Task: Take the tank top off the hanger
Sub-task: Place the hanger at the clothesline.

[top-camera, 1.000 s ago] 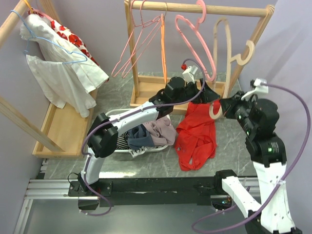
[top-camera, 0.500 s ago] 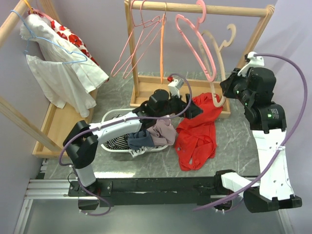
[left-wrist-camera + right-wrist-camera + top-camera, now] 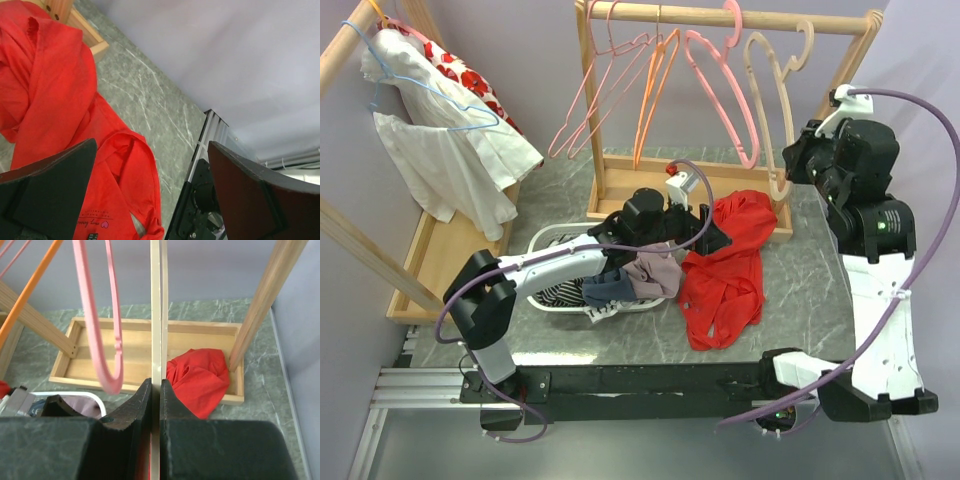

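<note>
The red tank top (image 3: 725,270) lies crumpled on the grey table, its upper part draped over the wooden rack base (image 3: 620,185), and it is off the hanger. My left gripper (image 3: 717,236) hovers open at its left edge; in the left wrist view the tank top (image 3: 50,100) spreads below my left gripper (image 3: 150,147), touching neither finger. The beige wooden hanger (image 3: 765,100) hangs bare, its hook up at the rail (image 3: 720,18). My right gripper (image 3: 788,168) is shut on its lower bar; the right wrist view shows the hanger (image 3: 159,315) pinched in my right gripper (image 3: 156,390).
A white basket (image 3: 545,238) of mixed clothes sits left of the tank top. Pink hangers (image 3: 720,90) and an orange one (image 3: 650,100) hang on the same rail. A second rack at the far left carries a white garment (image 3: 450,140).
My right arm lifted the beige hanger out of the tank top and up to the rail. My left gripper, already open, drew back left. The tank top settled on the table.
</note>
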You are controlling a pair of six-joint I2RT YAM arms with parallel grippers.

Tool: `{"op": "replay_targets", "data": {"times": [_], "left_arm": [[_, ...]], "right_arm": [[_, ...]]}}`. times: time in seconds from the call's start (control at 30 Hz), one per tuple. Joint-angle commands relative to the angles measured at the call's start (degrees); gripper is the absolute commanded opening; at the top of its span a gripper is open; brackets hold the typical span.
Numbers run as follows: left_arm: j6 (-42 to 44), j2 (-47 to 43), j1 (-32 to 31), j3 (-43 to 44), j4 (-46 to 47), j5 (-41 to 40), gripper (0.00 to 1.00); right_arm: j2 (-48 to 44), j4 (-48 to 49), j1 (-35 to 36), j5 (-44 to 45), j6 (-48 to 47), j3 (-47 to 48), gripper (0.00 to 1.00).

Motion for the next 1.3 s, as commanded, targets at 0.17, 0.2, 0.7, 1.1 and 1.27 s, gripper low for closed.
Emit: {"op": "replay_targets", "data": {"times": [0.17, 0.2, 0.7, 1.1, 1.27], "left_arm": [[3.6, -4.2, -0.9, -1.6, 0.8, 5.4, 0.99], [3.8, -4.6, -1.0, -2.0, 0.8, 5.5, 0.99], [5.5, -7.3, -1.1, -4.7, 0.5, 2.6, 0.99], [5.0, -8.1, -1.2, -5.3, 0.0, 2.1, 0.99], [6.0, -8.1, -1.1, -4.6, -0.9, 1.9, 0.99]], "right_arm": [[3.7, 4.9, -0.2, 2.1, -1.1, 3.4, 0.0], [3.9, 6.3, 0.0, 2.6, -1.1, 3.2, 0.0], [10.6, 9.7, -0.2, 3.5, -0.7, 8.5, 0.0], [10.8, 11.4, -0.2, 3.4, 0.4, 3.7, 0.06], [5.8, 12.5, -0.2, 3.1, 1.0, -3.0, 0.65]]}}
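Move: The right hand holds the beige hanger by its near end; the hanger's spot on the wooden rail is about 18 cm ahead, 1 cm left and 12 cm higher. The pink hanger hangs some 12 cm left and 13 cm ahead of the hand, and the rack's right post stands about 9 cm right and 18 cm ahead. From the empty left hand, the rail spot is roughly 23 cm ahead, 14 cm right and 31 cm up. Right hand takes the beige hanger about 9 cm forward to the rail, dips back, starts opening; left draws back. ##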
